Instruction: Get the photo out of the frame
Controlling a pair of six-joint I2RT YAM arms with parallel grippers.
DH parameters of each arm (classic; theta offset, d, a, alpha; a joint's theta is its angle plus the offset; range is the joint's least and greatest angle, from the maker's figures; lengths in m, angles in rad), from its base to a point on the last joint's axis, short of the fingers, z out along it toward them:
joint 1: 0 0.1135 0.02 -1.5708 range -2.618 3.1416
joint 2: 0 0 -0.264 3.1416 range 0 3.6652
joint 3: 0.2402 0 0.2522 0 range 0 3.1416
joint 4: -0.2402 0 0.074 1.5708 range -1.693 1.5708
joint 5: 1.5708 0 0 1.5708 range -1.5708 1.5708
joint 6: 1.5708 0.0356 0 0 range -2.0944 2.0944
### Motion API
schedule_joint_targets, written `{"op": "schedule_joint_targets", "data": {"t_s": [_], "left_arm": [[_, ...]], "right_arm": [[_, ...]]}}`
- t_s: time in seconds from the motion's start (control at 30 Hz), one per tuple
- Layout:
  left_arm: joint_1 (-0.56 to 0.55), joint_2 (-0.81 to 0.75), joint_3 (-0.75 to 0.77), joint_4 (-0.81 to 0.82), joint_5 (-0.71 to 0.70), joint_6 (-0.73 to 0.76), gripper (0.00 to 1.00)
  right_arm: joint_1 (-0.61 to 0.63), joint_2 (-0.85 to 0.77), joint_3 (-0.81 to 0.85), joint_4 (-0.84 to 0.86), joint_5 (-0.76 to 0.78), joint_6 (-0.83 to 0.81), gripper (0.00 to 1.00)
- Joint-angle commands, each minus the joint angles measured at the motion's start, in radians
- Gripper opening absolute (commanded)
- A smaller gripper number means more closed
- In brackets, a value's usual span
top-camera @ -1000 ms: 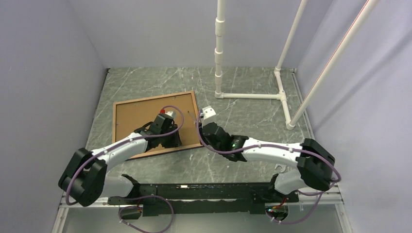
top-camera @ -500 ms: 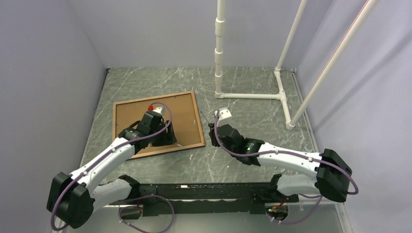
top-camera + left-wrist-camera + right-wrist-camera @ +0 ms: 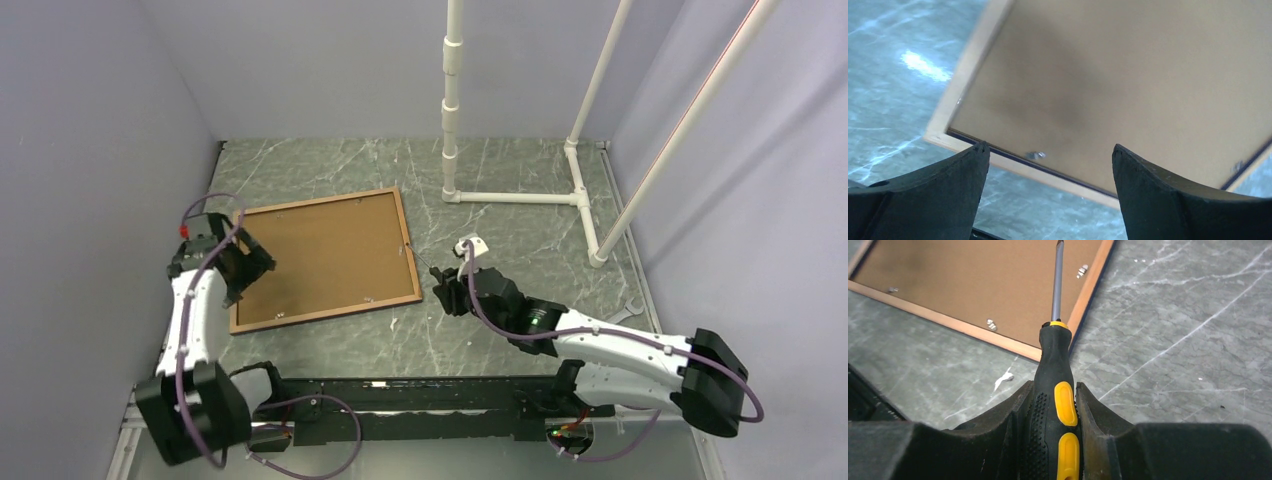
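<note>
The frame (image 3: 322,312) lies face down on the marble table, its pale wood rim and a thin navy inner edge (image 3: 998,148) showing. The photo's brown hardboard back (image 3: 325,255) fills it; the picture side is hidden. Small metal clips (image 3: 991,325) sit along the rim. My left gripper (image 3: 256,268) is open and empty above the frame's left edge, its jaws wide apart in the left wrist view (image 3: 1050,146). My right gripper (image 3: 448,290) is shut on a black and yellow screwdriver (image 3: 1055,370), whose shaft (image 3: 1058,280) points over the frame's right corner.
A white pipe stand (image 3: 510,197) rises at the back right of the table. Grey walls close in on the left, back and right. A small white fleck (image 3: 1003,377) lies on the table by the frame's near corner.
My left arm has swung from over the middle of the hardboard back to the frame's left edge. My right gripper has drawn back to the right with the screwdriver.
</note>
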Motion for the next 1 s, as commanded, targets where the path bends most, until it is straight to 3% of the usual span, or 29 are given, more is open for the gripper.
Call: {"op": "schedule_joint_targets", "data": {"t_s": [0.0, 0.13, 0.2, 0.37, 0.67, 0.83, 0.97], "left_arm": [[0.213, 0.157, 0.044, 0.011, 0.07, 0.021, 0.94], [0.323, 0.278, 0.092, 0.041, 0.087, 0.038, 0.94], [0.328, 0.325, 0.13, 0.051, 0.021, 0.063, 0.94], [0.326, 0.43, 0.191, 0.075, 0.017, 0.18, 0.89], [0.302, 0.465, 0.104, 0.146, 0.171, 0.226, 0.77], [0.293, 0.529, 0.107, 0.142, 0.188, 0.218, 0.56], [0.274, 0.532, 0.104, 0.136, 0.152, 0.211, 0.47]], "right_arm": [[-0.003, -0.104, -0.025, 0.069, -0.049, -0.01, 0.0], [-0.003, -0.181, -0.062, 0.061, -0.042, 0.006, 0.0], [-0.004, -0.211, -0.078, 0.054, -0.031, 0.008, 0.0], [-0.007, -0.264, -0.094, 0.047, -0.036, 0.014, 0.0], [-0.01, -0.249, -0.083, 0.059, -0.129, 0.018, 0.0], [-0.012, -0.27, -0.101, 0.066, -0.129, 0.022, 0.0], [-0.012, -0.282, -0.108, 0.07, -0.11, 0.022, 0.0]]}}
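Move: The left hand hangs over the frame's left part. The frame's left strip, its goal, lies about 10 cm to its left, 2 cm ahead and 9 cm below. Of the things at that height, the near-left clip is some 4 cm back and 1 cm right, the near-left corner 8 cm back and 9 cm left. From the right hand, which holds the screwdriver, the right-side clip is about 9 cm ahead, 9 cm left and 11 cm below. Leftwards and down, the left hand sweeps to the frame's left strip, about 10 cm across before easing back 2 and 7 cm lower, its fingers tipping some 10 degrees steeper and closing from wide to about half; touch can't be made out. The right hand draws the still-gripped screwdriver back and up, roughly 3 cm each, away from the right-side clip. ##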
